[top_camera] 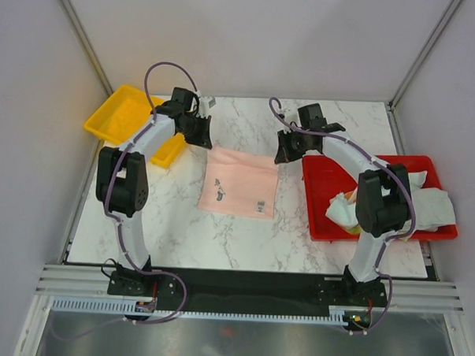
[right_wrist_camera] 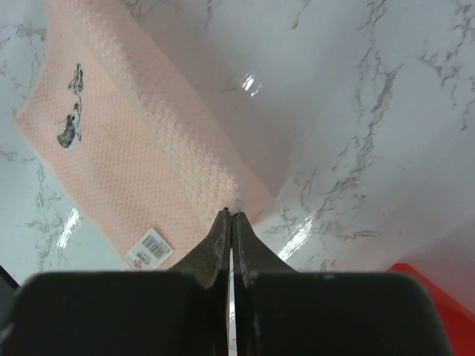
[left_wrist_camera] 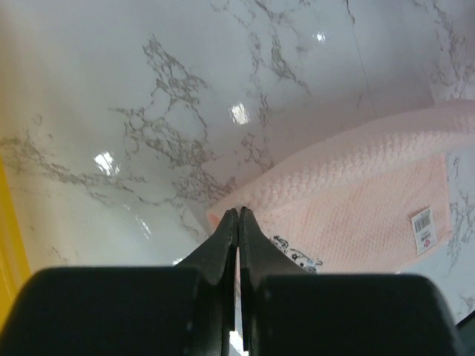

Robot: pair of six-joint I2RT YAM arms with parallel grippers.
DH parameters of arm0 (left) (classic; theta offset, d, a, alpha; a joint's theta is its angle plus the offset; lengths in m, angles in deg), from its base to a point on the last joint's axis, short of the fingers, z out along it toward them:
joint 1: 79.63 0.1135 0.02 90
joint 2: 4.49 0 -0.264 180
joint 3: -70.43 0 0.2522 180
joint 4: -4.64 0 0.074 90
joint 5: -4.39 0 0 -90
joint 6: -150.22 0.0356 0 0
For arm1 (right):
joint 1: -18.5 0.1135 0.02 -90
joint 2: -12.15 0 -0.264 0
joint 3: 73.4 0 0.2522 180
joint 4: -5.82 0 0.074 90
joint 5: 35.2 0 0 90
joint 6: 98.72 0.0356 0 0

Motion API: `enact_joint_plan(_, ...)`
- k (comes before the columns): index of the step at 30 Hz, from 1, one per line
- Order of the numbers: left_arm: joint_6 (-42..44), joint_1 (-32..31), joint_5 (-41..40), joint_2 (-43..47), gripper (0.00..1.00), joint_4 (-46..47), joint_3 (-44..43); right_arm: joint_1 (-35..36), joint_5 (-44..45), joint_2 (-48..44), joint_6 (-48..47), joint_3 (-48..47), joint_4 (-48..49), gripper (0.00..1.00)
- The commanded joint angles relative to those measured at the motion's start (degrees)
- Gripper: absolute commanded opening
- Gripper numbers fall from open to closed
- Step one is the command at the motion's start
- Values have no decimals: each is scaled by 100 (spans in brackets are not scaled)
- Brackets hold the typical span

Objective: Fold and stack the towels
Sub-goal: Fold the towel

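A pale pink towel (top_camera: 239, 182) lies spread in the middle of the marble table, with a small dark print and a barcode label (left_wrist_camera: 423, 228) on it. My left gripper (top_camera: 202, 139) is shut on its far left corner (left_wrist_camera: 223, 216), jaws pressed together at the cloth's edge. My right gripper (top_camera: 284, 154) is shut on the far right corner (right_wrist_camera: 249, 200), and a tuft of pink cloth shows between its tips. The far edge of the towel (right_wrist_camera: 185, 141) runs between the two grippers as a raised ridge. More towels (top_camera: 425, 203), white and cream, lie crumpled in the red tray (top_camera: 324, 182).
A yellow tray (top_camera: 118, 118) stands at the far left, behind the left arm. The red tray sits at the right edge, partly under the right arm. Grey walls close in the table on three sides.
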Motion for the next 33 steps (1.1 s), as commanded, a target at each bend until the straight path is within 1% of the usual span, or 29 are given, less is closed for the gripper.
enact_joint_plan(1, -371, 23, -152, 677, 2, 512, 528, 177, 198, -579, 124, 379, 239, 0)
enact_joint_plan(3, -477, 23, -178, 966, 2, 610, 784, 204, 242, -852, 221, 642, 310, 0)
enact_joint_plan(4, -546, 14, -222, 1264, 2, 706, 1273, 282, 259, -1105, 326, 922, 388, 0)
enact_joint_plan(5, -582, 5, -222, 1267, 2, 741, 1278, 283, 260, -1186, 353, 925, 415, 0)
enact_joint_plan(6, -608, 5, -248, 1485, 2, 777, 1547, 344, 268, -1256, 353, 1125, 433, 0)
enact_joint_plan(15, -872, -82, -337, 2453, 2, 952, 2902, 739, 514, -1969, 915, 2216, 740, 0)
enact_joint_plan(21, -951, -258, -424, 2735, 2, 935, 3343, 1021, 620, -2189, 1170, 2831, 1030, 0)
enact_joint_plan(25, -1004, -434, -591, 2963, 2, 883, 3694, 1056, 708, -2294, 1258, 3087, 1092, 0)
enact_joint_plan(33, -1039, -566, -705, 3183, 2, 610, 3940, 1170, 796, -2479, 1416, 3465, 1180, 0)
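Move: Each hand already holds a far corner of the pink towel about 9 cm above the table. The towel's near left corner lies roughly 18 cm back and 2 cm left of the left hand; its near right corner about 17 cm back and 1 cm left of the right. The yellow bin's middle is some 12 cm ahead and 24 cm left of the left hand; the red box's, about 6 cm back and 36 cm right of the right. Both hands keep their pinch and draw the far edge back about 15 cm towards the near edge, sinking late. ##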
